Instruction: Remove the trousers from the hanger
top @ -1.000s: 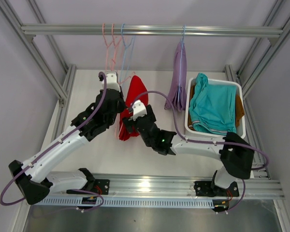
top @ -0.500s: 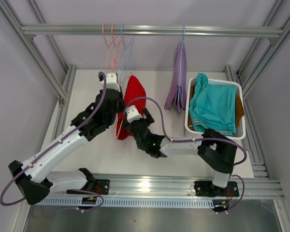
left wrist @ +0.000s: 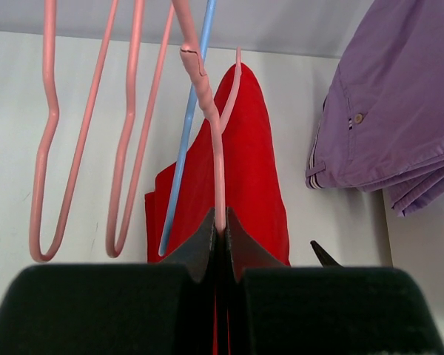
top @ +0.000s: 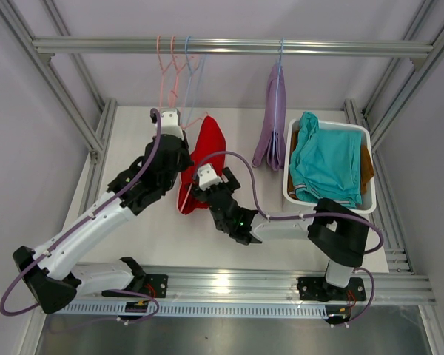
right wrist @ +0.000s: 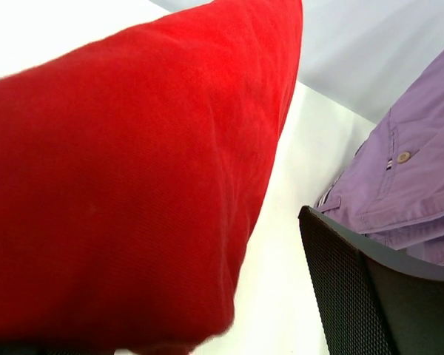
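Note:
Red trousers (top: 205, 157) hang folded over a pink hanger (left wrist: 207, 111), off the rail and above the table. My left gripper (left wrist: 219, 222) is shut on that hanger's wire, just left of the cloth (top: 179, 157). My right gripper (top: 198, 194) stands open at the red trousers' lower end. The red cloth (right wrist: 133, 185) fills the space beside its one visible finger (right wrist: 355, 281); the other finger is hidden. Lavender trousers (top: 272, 126) hang from a blue hanger on the rail (top: 229, 47).
A white basket (top: 287, 174) at the right holds teal trousers (top: 327, 163) over brown ones (top: 367, 166). Empty pink hangers (left wrist: 44, 148) and an empty blue hanger (left wrist: 185, 133) hang on the rail's left part. Aluminium frame posts stand on both sides.
My right arm has moved only slightly, keeping its open gripper at the red trousers' lower end. The red trousers have tilted slightly right. My left gripper still holds the hanger.

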Tool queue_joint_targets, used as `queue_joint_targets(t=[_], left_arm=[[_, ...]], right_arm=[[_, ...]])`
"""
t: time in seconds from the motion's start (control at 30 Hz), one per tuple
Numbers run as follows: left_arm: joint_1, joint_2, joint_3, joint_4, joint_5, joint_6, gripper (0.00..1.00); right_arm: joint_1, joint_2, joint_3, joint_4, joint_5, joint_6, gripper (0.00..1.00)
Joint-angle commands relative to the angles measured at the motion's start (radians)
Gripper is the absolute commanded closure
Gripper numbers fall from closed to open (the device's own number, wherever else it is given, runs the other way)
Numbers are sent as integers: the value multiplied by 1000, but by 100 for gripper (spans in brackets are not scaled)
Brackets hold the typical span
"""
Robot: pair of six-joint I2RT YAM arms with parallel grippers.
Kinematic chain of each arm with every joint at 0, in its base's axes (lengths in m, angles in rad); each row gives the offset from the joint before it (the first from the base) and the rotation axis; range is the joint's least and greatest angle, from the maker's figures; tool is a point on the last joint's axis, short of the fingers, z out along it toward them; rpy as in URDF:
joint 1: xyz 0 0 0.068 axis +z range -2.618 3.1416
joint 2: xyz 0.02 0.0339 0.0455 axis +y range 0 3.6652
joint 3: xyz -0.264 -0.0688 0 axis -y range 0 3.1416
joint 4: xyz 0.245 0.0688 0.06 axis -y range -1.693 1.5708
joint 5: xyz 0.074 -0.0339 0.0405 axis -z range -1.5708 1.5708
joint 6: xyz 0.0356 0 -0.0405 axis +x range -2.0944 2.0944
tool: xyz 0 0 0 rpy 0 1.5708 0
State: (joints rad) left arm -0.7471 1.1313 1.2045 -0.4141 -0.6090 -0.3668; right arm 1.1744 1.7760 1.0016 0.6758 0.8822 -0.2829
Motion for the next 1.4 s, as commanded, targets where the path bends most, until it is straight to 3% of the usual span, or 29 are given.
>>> queue_joint_targets(t=[0.0,0.3,0.8,1.0,1.1,1.13,1.37], left_arm=[[23,-22,49,51,11,-14,99],[31,-19,52,46,17,-15,99],[31,-2,56,38,55,-27,99],[31,1,59,35,63,-31,100],[31,1,56,34,63,-29,99],[31,1,56,35,63,-29,100],[31,-2,59,34,68,-29,99]], right_arm=[[8,-84,-27,128,14,25,12],[16,-133,-81,153,-26,33,14],[-13,-30,9,268,-77,5,16],[-38,-39,3,298,-111,11,35],[-48,-41,2,303,-138,19,52],[-51,-40,2,304,-149,22,61],[-62,-43,9,285,-169,48,87]])
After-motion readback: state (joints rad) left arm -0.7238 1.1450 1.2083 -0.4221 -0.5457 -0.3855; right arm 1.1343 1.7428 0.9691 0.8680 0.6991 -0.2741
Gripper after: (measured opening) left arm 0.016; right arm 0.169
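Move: The red trousers hang on the hanger pinched by the left hand; their middle is about 4 cm ahead of the right hand, 2 cm to its left and 2 cm above. From the left hand they lie some 4 cm ahead, 4 cm right, 11 cm below. The purple trousers are roughly 17 cm right of the right hand, 15 cm ahead and 6 cm up; the empty hangers are about 14 cm ahead, 9 cm left, 15 cm up. Rising about 4 cm, first easing back, then forward and left, the right hand closes, pinching the red trousers. ##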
